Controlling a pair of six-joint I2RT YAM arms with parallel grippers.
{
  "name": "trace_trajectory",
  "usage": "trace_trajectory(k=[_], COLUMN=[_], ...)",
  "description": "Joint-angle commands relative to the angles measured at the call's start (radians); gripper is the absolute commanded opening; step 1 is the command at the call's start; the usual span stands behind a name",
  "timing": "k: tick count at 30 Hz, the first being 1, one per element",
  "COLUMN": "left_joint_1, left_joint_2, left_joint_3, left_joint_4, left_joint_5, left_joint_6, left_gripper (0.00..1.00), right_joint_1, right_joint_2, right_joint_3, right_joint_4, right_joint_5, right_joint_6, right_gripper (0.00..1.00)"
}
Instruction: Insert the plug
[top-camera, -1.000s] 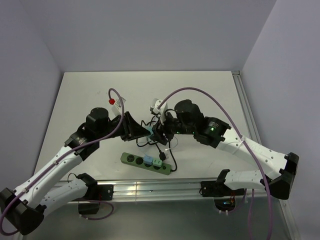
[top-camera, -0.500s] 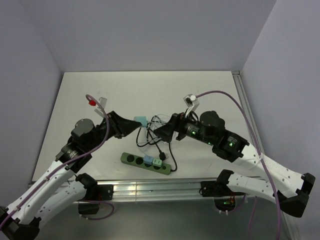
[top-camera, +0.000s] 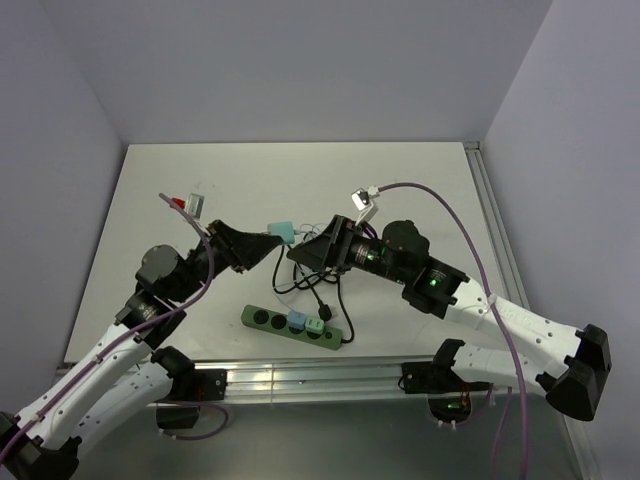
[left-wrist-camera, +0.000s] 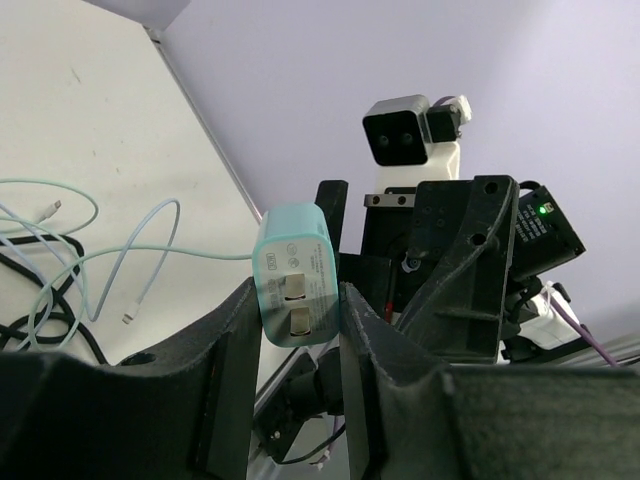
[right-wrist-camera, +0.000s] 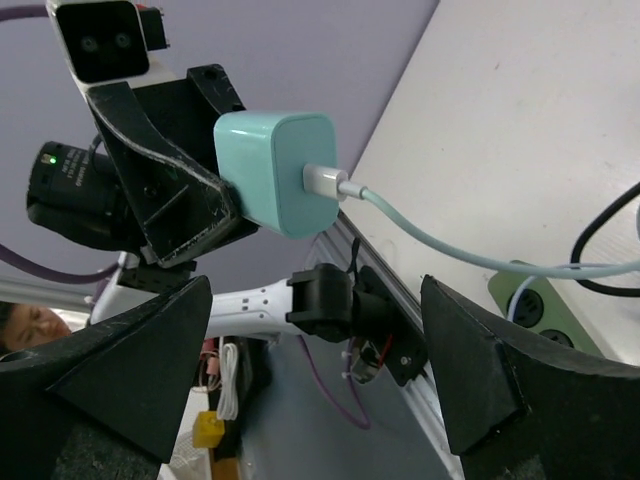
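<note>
The plug (top-camera: 281, 232) is a teal charger block with two flat prongs and a pale teal cable (right-wrist-camera: 450, 250). My left gripper (top-camera: 273, 240) is shut on the plug (left-wrist-camera: 295, 290) and holds it in the air, prongs facing its own camera. My right gripper (top-camera: 296, 255) stands open just to the right of the plug (right-wrist-camera: 275, 170), which is beyond its fingertips (right-wrist-camera: 110, 370) and not between them. The green power strip (top-camera: 295, 325) lies near the front edge, below both grippers, with a blue and a teal plug in two of its sockets.
A tangle of black and pale cables (top-camera: 315, 278) lies on the white table between the grippers and the strip. An aluminium rail (top-camera: 300, 375) runs along the front edge. Purple walls close in the table at the back and sides.
My right gripper has opened wider and risen a little. My left gripper has carried the plug up and to the left, away from the strip.
</note>
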Motion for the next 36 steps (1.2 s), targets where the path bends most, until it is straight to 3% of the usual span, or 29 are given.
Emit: trace_trajectory(k=[1,9,14,23,36], left_joint_1=[-0.004,-0.007,-0.006,-0.007,-0.01], left_joint_2=[-0.02,-0.017,-0.03,-0.027,-0.055], left_joint_3=[0.016,0.013,0.008,-0.027,-0.058], left_joint_4=[0.109,0.157,0.157,0.235,0.231], left_joint_5=[0.036,0.065,0.065,0.095,0.094], left_joint_6=[0.003,-0.008,-0.008,-0.074,-0.106], left_gripper=[0.0,0.0,0.0,0.0,0.0], right_joint_1=[-0.003,-0.004,-0.003,-0.003,-0.003], right_joint_2=[0.006,-0.006,0.0,0.059,0.102], right_joint_3=[0.044,-0.003,0.006,-0.016,-0.005], right_joint_4=[0.091,0.262,0.267,0.423,0.467], right_joint_5=[-0.004,-0.019,-0.019,-0.027,0.022], right_joint_6=[0.036,0.049,0.042,0.08,0.057], right_gripper=[0.92,0.84,0.82,0.66,0.61])
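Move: The teal plug is already held in the left fingertips, its middle about 2 cm ahead and 2 cm right of that hand's point and 1 cm above it. From the empty, open right hand it sits some 5 cm left, 3 cm ahead and 4 cm higher. The power strip lies about 5 cm nearer and 4 cm left of the right hand, the black cable tangle about 10 cm ahead of it, both some 30 cm below. Upward first, the right hand climbs about 5 cm, its left-pointing fingers tipping up some 15 degrees, then eases roughly 1.5 cm left and a little forward to bring its tips around the cable end of the teal plug. Its gap narrows by about a third but stays open. The left hand keeps its pinch, lifting the plug 2.5 cm and drawing it back slightly. ##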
